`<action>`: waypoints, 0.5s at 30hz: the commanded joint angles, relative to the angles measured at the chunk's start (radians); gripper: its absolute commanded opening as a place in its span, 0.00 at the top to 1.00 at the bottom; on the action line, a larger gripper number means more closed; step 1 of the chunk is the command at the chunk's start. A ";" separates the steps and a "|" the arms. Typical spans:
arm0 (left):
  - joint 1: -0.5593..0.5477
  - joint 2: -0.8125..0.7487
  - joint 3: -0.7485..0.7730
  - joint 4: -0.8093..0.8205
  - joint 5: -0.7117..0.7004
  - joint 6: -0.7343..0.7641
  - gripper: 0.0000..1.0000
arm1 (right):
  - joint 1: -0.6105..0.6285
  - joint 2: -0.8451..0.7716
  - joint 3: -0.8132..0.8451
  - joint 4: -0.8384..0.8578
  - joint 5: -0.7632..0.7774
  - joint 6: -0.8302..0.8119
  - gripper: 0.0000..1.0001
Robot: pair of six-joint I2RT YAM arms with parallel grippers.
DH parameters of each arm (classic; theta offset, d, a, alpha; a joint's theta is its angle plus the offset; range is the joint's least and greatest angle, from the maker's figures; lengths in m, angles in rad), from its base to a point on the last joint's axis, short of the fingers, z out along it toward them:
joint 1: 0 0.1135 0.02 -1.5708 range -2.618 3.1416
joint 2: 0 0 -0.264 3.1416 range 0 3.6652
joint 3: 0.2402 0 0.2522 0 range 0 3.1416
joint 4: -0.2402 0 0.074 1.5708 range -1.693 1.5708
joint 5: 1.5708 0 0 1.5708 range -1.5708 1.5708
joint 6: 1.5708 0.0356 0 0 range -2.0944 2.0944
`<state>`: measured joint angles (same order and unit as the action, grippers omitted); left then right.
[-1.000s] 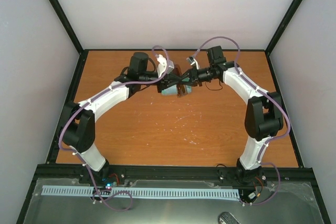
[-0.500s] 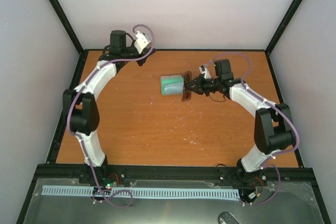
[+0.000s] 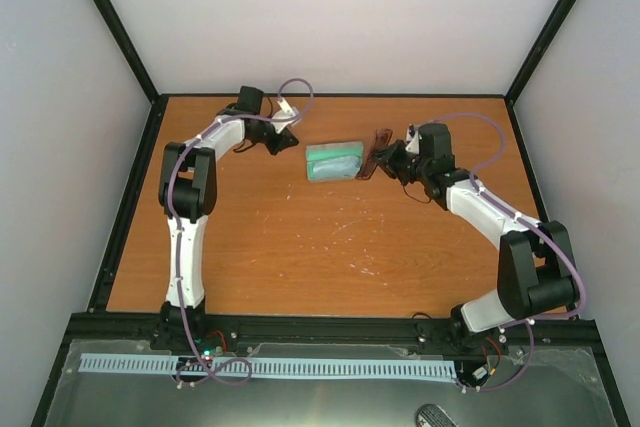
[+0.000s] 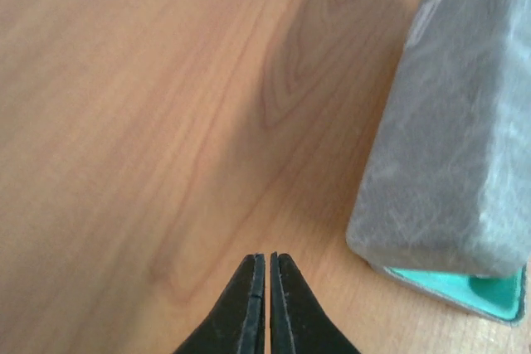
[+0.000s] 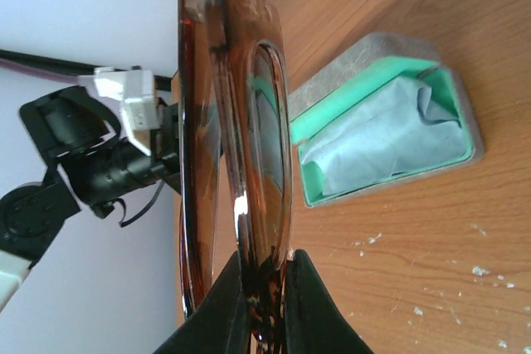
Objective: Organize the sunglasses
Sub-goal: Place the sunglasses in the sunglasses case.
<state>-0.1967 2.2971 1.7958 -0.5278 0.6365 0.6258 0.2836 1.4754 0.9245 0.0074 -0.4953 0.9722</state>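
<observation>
My right gripper (image 3: 385, 159) (image 5: 265, 267) is shut on the folded sunglasses (image 3: 377, 153) (image 5: 236, 113), reddish-brown with amber lenses, held above the table just right of the open grey case (image 3: 335, 160) (image 5: 377, 134). The case has a green lining and a light blue cloth (image 5: 390, 143) lying inside it. My left gripper (image 3: 292, 134) (image 4: 267, 257) is shut and empty, low over the wood just left of the case's grey lid (image 4: 456, 130).
The wooden table (image 3: 330, 247) has black frame rails (image 3: 130, 202) along its edges and white walls behind. Small white specks dot the wood in front of the case. The left arm stretches to just left of the case.
The left arm swung away from the case to the far left, then came back near the case's left end. The right gripper moved the sunglasses from over the case to its right side.
</observation>
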 commanded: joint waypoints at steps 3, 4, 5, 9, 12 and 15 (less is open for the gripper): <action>-0.008 0.035 0.137 -0.020 0.052 -0.029 0.95 | 0.002 0.043 -0.018 0.080 0.108 0.057 0.97; -0.012 0.041 0.141 -0.020 0.056 -0.034 0.95 | 0.004 0.052 -0.018 0.087 0.112 0.063 0.97; -0.016 0.046 0.142 -0.019 0.062 -0.041 0.95 | 0.005 0.065 -0.018 0.094 0.113 0.070 0.97; -0.044 0.059 0.137 -0.011 0.074 -0.066 0.95 | 0.009 0.124 -0.004 0.115 0.106 0.079 0.97; -0.068 0.066 0.133 -0.003 0.089 -0.087 0.95 | 0.013 0.162 0.012 0.126 0.099 0.082 0.97; -0.082 0.074 0.129 -0.003 0.100 -0.098 0.95 | 0.019 0.200 0.039 0.122 0.092 0.075 0.97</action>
<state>-0.2523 2.3505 1.9079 -0.5301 0.6926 0.5613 0.2905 1.6398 0.9192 0.0944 -0.4107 1.0416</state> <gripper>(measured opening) 0.054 0.054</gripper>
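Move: The sunglasses are already pinched in the right gripper. The open sunglasses case lies some 14 cm to its left, 8 cm ahead and about 15 cm below. The cleaning cloth sits inside the case, about 1 cm nearer the robot than the case's middle, and the raised grey-green lid stands roughly 3 cm farther out than that middle. From the closed, empty left gripper, the case's middle is about 12 cm to the right, 5 cm back and 4 cm lower. Ease the right gripper forward a little, then sink it about 6 cm towards the case, keeping the pinch on the sunglasses and tipping the fingers slightly further down. Meanwhile raise the closed left gripper about 3 cm while easing it slightly outward, then carry it rightward and back down to end about 4 cm to the right, close beside the lid's left end. ##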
